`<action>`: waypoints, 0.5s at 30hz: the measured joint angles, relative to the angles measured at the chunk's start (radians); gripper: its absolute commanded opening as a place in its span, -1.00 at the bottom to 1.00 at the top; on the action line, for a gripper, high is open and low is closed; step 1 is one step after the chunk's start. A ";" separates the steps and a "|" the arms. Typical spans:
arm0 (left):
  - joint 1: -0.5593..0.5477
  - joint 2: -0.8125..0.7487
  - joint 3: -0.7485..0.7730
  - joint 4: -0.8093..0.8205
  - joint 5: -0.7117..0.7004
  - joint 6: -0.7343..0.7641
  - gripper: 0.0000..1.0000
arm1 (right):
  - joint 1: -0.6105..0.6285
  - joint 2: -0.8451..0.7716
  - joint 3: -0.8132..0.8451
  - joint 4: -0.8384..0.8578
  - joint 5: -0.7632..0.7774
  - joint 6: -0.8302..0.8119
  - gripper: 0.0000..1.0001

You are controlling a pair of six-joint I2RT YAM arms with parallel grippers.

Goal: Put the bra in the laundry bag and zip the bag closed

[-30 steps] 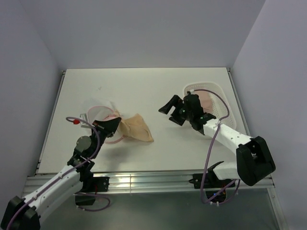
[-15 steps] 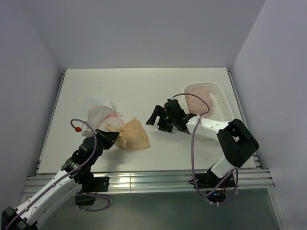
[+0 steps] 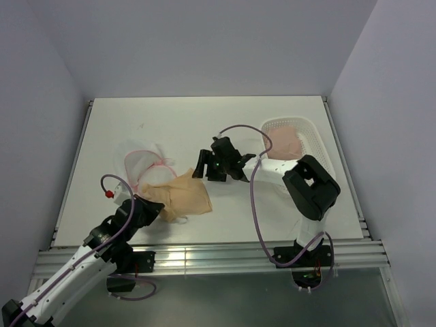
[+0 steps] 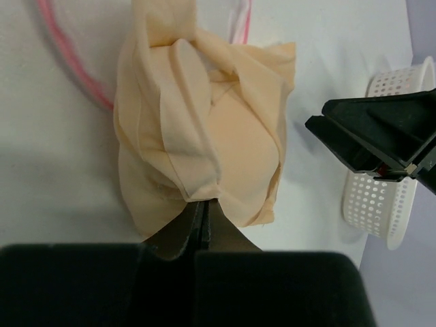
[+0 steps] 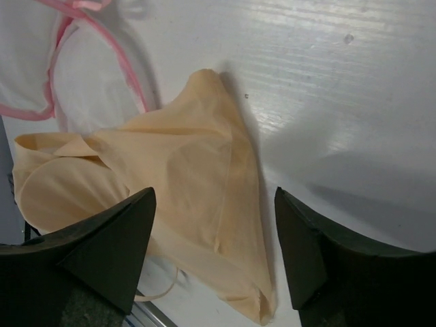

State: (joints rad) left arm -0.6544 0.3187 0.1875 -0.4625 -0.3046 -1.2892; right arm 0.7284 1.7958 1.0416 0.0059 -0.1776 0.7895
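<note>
The peach-tan bra (image 3: 182,197) lies bunched on the table, its left end by the laundry bag (image 3: 139,163), a white mesh pouch with a pink rim. My left gripper (image 3: 157,208) is shut on the bra's near edge; in the left wrist view the jaws (image 4: 201,204) pinch a fold of the bra (image 4: 197,129). My right gripper (image 3: 206,165) hovers open just right of the bra. Seen from the right wrist, its fingers (image 5: 214,197) stand wide, apart from the bra (image 5: 184,177) below, with the bag's pink rim (image 5: 133,75) beyond.
A white perforated basket (image 3: 315,151) holding a paler pink garment (image 3: 286,140) stands at the right. It also shows in the left wrist view as the basket (image 4: 381,204) behind the right gripper's fingers (image 4: 381,136). Grey walls enclose the table.
The right gripper has swung left from the basket to beside the bra. The left gripper has dragged the bra towards the near edge, partly off the bag.
</note>
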 measured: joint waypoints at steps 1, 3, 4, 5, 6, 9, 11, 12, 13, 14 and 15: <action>0.000 -0.011 0.001 -0.018 0.000 -0.006 -1.00 | 0.008 0.008 0.008 -0.003 0.001 -0.005 0.50; -0.001 -0.032 0.008 -0.053 -0.001 -0.010 -1.00 | 0.025 0.024 0.021 -0.013 0.002 -0.014 0.44; -0.001 -0.042 0.014 -0.068 -0.001 -0.010 -1.00 | 0.032 0.031 0.025 -0.017 0.003 -0.019 0.41; -0.002 -0.049 0.020 -0.078 -0.001 -0.010 -1.00 | 0.039 0.038 0.027 -0.020 0.004 -0.023 0.39; -0.002 -0.053 0.025 -0.082 -0.001 -0.009 -1.00 | 0.043 0.043 0.027 -0.023 0.005 -0.025 0.31; -0.002 -0.054 0.035 -0.075 0.005 0.011 -1.00 | 0.060 0.048 0.027 -0.044 0.014 -0.030 -0.06; -0.002 -0.038 0.047 -0.058 0.020 0.033 -1.00 | 0.064 0.048 0.027 -0.050 0.026 -0.033 -0.30; -0.002 -0.018 0.060 -0.048 0.026 0.045 -0.99 | 0.065 0.048 0.027 -0.055 0.032 -0.034 -0.43; -0.004 0.008 0.073 -0.032 0.032 0.057 -1.00 | 0.066 0.048 0.027 -0.062 0.039 -0.033 -0.46; -0.006 0.037 0.087 -0.013 0.037 0.069 -1.00 | 0.066 0.048 0.027 -0.068 0.043 -0.033 -0.49; -0.011 0.070 0.102 0.010 0.042 0.080 -1.00 | 0.066 0.048 0.027 -0.074 0.050 -0.033 -0.52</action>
State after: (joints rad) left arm -0.6651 0.3889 0.2893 -0.4526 -0.2630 -1.2091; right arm 0.7944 1.8439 1.0683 -0.0677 -0.1280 0.7567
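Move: The right hand is open just above the bra's right edge. The bra's middle lies roughly 6 cm back, 7 cm left and 4 cm below it. The laundry bag's middle is about 19 cm to this hand's left and 3 cm farther out; the white basket is some 30 cm right and 7 cm ahead. From the left hand, already pinching the bra's left part, its middle is about 3 cm ahead and 6 cm right, slightly below. Closing most of the way around the bra's right edge, the right fingertips come down onto the cloth as that hand sinks and draws back, each by about 2.5 cm, tilting slightly. The left hand keeps its pinch on the bra's left part and, after a brief slight pull back, rises about 3 cm and eases a little to the right, towards the other hand. ##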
